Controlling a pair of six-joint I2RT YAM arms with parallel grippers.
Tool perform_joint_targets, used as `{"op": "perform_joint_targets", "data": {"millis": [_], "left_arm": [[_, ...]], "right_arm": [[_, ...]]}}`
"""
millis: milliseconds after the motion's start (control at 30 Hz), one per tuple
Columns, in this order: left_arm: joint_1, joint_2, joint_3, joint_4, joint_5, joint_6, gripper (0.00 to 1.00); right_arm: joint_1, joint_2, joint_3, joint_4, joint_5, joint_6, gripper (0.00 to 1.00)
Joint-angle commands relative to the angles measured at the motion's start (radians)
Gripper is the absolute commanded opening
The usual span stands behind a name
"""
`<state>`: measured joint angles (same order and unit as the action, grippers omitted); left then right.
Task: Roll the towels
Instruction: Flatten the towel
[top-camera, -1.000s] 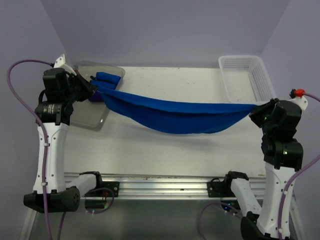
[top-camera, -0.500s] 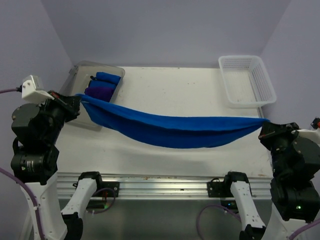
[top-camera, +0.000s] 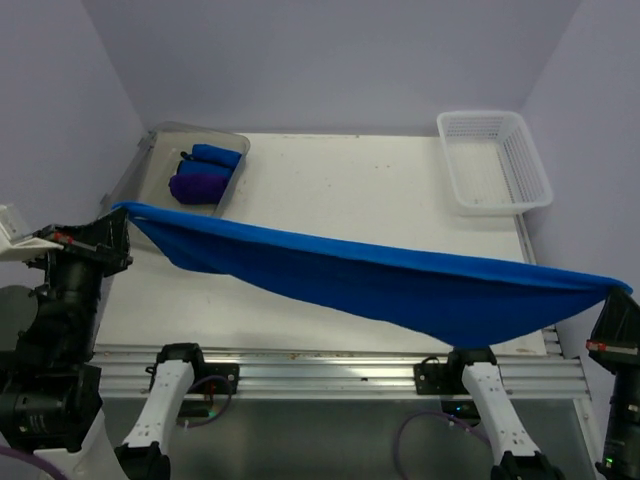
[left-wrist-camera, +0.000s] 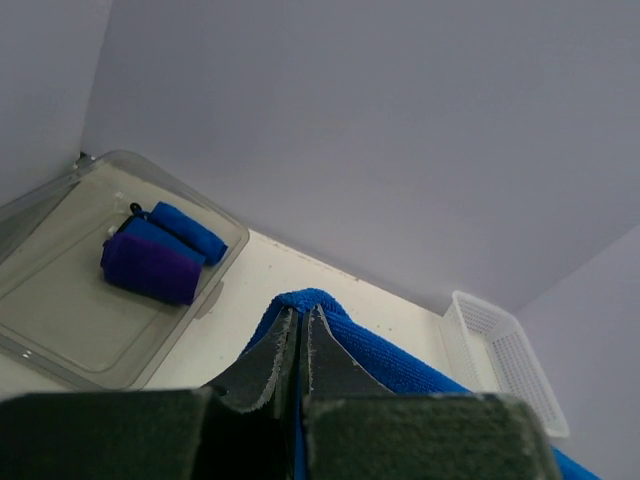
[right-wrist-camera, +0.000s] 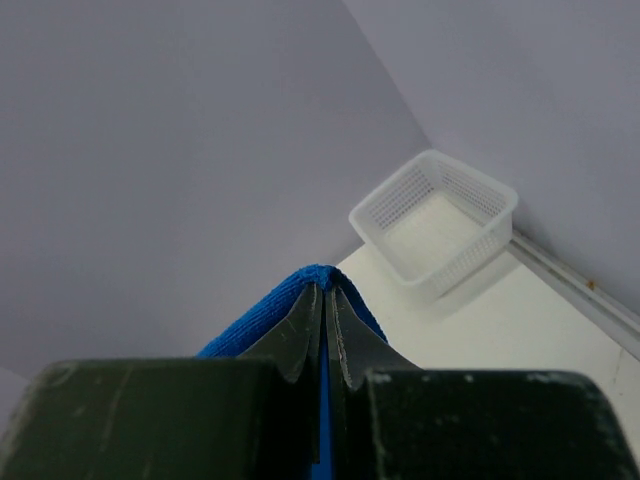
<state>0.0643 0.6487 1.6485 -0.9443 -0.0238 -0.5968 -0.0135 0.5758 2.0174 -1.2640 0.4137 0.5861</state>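
Note:
A royal blue towel (top-camera: 400, 285) hangs stretched in the air across the table's near half, sagging in its middle. My left gripper (top-camera: 122, 215) is shut on its left corner, and in the left wrist view the cloth (left-wrist-camera: 400, 365) bulges over that gripper (left-wrist-camera: 300, 318). At the far right my right gripper (top-camera: 620, 290) is shut on the other corner; in the right wrist view the towel (right-wrist-camera: 265, 315) wraps over that gripper (right-wrist-camera: 325, 295). Two rolled blue towels (top-camera: 215, 156) and a rolled dark purple towel (top-camera: 197, 187) lie in the tray.
The clear grey plastic tray (top-camera: 165, 145) stands at the back left, also in the left wrist view (left-wrist-camera: 60, 290). A white mesh basket (top-camera: 495, 160) stands at the back right with nothing in it. Purple walls close in the table on three sides.
Both arms have drawn back toward the near edge and risen, carrying the towel's corners outward. The towel now hangs higher and nearer the front.

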Motion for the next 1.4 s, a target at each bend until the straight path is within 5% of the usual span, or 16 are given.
{"op": "perform_joint_targets", "data": {"millis": [0, 300, 500, 833, 1133, 1367], "left_arm": [[0.002, -0.023, -0.016, 0.027, 0.004, -0.035, 0.00], [0.002, 0.012, -0.593, 0.269, 0.170, -0.095, 0.00], [0.002, 0.291, -0.789, 0.433, 0.162, -0.072, 0.00], [0.002, 0.614, -0.741, 0.565, 0.084, -0.060, 0.00], [0.005, 0.810, -0.578, 0.543, 0.053, -0.020, 0.00], [0.005, 0.764, -0.596, 0.492, 0.051, 0.008, 0.00]], "right_arm": [[0.033, 0.036, -0.035, -0.086, 0.096, -0.042, 0.00], [0.033, 0.004, -0.746, 0.150, 0.037, 0.018, 0.00], [0.033, 0.292, -1.032, 0.480, -0.021, 0.053, 0.00], [0.029, 0.881, -0.987, 0.804, -0.052, 0.047, 0.00], [-0.026, 1.038, -0.812, 0.847, -0.156, 0.029, 0.00], [-0.089, 0.969, -0.881, 0.833, -0.259, 0.037, 0.00]]}}
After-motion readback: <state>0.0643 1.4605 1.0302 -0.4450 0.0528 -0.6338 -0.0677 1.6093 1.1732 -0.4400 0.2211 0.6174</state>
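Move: The blue towel is already stretched high between both closed grippers. The open middle of the table, where it is to go, lies about 12 cm ahead, 31 to the right and 48 below the left hand, and some 24 cm ahead, 32 left and 50 below the right. From the left hand the clear bin is about 34 cm ahead and 12 left, its rolled towels 37 ahead and 5 left, both 45 lower. The white basket sits roughly 52 cm ahead of the right hand, 13 right, 47 below. The blue towel, still pinched at its two corners, is swung down and outward in one quick sweep onto the table between the clear bin and the white basket. The right hand drops about 40 cm and reaches as far forward; the left sinks some 37 cm, then mostly slides forward, 23 in all. Both wrists tip steeply downward, the right rising slightly near the end. ##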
